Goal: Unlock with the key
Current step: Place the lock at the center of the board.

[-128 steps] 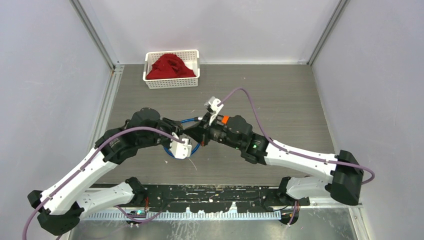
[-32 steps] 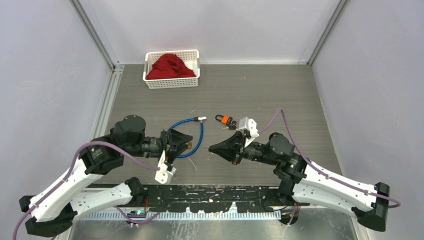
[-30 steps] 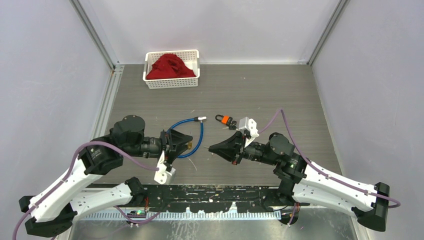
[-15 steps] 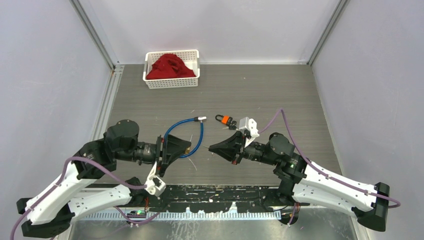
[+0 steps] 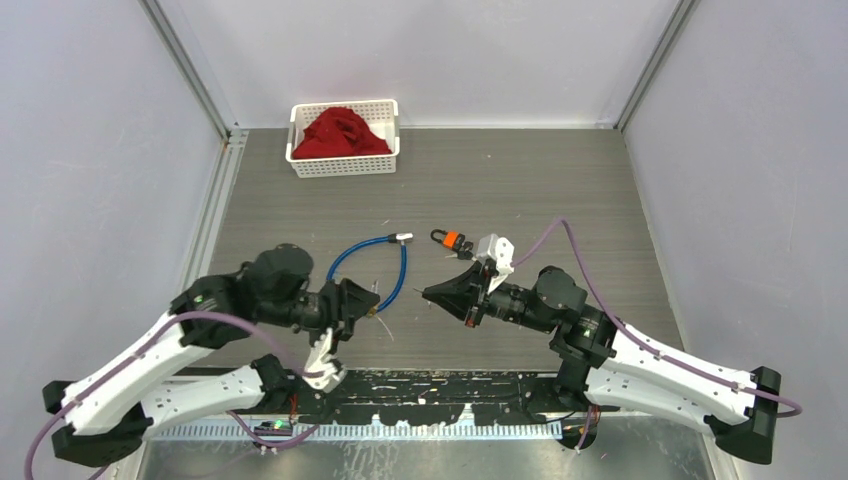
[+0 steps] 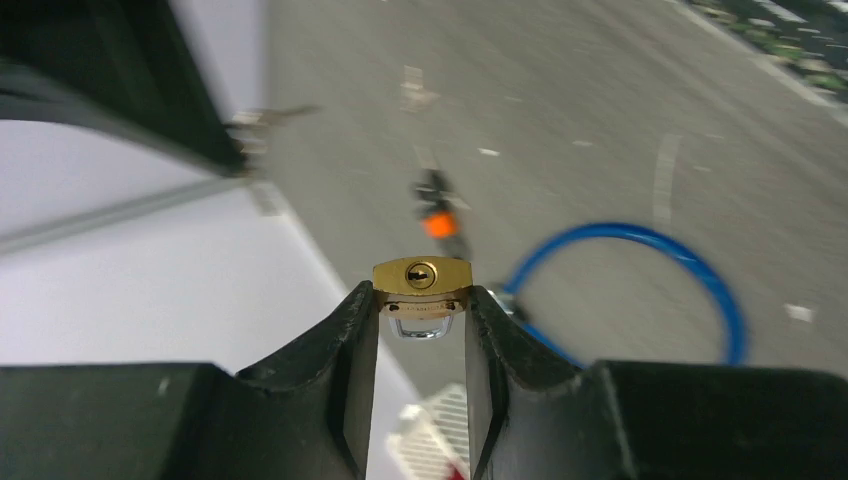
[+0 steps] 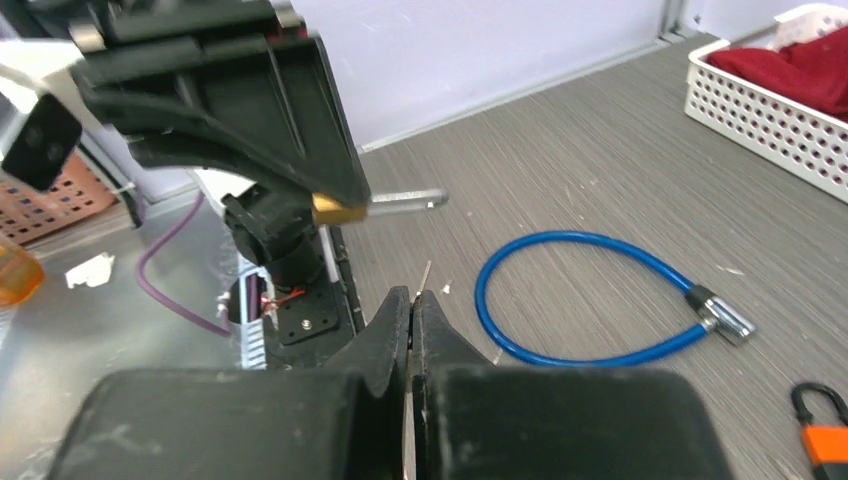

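A small brass padlock (image 6: 422, 276) is pinched between my left gripper's (image 6: 421, 300) black fingers, keyhole end up and silver shackle below. From the right wrist view the same padlock (image 7: 338, 210) shows under the left gripper (image 7: 345, 195), lifted off the table. My right gripper (image 7: 412, 296) is shut on a thin key (image 7: 427, 272), whose tip sticks out past the fingertips. In the top view the left gripper (image 5: 366, 305) and right gripper (image 5: 428, 293) face each other with a short gap between them.
A blue cable loop (image 5: 368, 266) lies on the table between the arms. A little orange padlock (image 5: 451, 240) sits just beyond the right gripper. A white basket (image 5: 343, 165) holding red cloth stands at the back left.
Both grippers, once close together over the cable, have drawn apart. Over the last second the left arm has swung and turned its wrist; the right arm has barely moved.
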Action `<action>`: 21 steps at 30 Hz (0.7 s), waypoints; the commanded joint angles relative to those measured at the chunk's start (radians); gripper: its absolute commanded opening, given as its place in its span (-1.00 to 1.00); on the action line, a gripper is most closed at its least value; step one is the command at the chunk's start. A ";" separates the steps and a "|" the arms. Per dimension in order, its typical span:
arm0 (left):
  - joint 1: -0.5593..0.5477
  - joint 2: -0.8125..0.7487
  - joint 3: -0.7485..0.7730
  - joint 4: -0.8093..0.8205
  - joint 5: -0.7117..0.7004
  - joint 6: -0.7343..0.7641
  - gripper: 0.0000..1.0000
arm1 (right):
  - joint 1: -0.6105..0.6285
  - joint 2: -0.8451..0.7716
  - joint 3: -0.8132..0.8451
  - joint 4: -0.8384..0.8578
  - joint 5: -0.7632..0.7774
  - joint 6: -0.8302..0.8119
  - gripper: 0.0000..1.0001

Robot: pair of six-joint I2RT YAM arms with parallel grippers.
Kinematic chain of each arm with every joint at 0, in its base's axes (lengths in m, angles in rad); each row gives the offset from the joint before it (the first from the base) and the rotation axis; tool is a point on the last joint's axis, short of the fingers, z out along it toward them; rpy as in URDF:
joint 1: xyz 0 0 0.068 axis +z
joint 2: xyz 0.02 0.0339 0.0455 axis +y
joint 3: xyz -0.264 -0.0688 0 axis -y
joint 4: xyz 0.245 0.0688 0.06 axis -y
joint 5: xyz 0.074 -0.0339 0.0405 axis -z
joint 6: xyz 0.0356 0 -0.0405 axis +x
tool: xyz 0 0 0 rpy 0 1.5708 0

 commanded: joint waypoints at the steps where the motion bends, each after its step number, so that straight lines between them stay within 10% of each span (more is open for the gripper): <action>1: -0.005 0.125 -0.076 -0.126 -0.182 -0.130 -1.00 | -0.001 -0.014 0.012 -0.069 0.130 -0.020 -0.99; 21: 0.104 0.715 -0.213 0.386 -0.230 -0.537 -0.87 | -0.002 -0.081 0.019 -0.255 0.440 0.081 -0.98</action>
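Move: The brass lock is already pinched in my left hand. Its spot on the board, the bare patch by the right side of the blue cable, lies about 9 cm ahead and 27 cm below, hardly to the side. From that hand the cable loop's middle is some 14 cm ahead and 5 cm left, the orange lock about 21 cm ahead and 12 cm right, both at board level. From my right hand, holding the key, the spot is roughly 6 cm ahead, 6 cm left and 28 cm below. I sink my left hand fast towards the board, about 23 cm down and 8 cm forward, slowing near the end, while the wrist swings the fingers from slanting right to pointing steeply down and turns counter-clockwise; they keep their grip on the lock. My right hand keeps the key and makes room: forward and down first, then right and slightly up, turning some 20 degrees clockwise. ##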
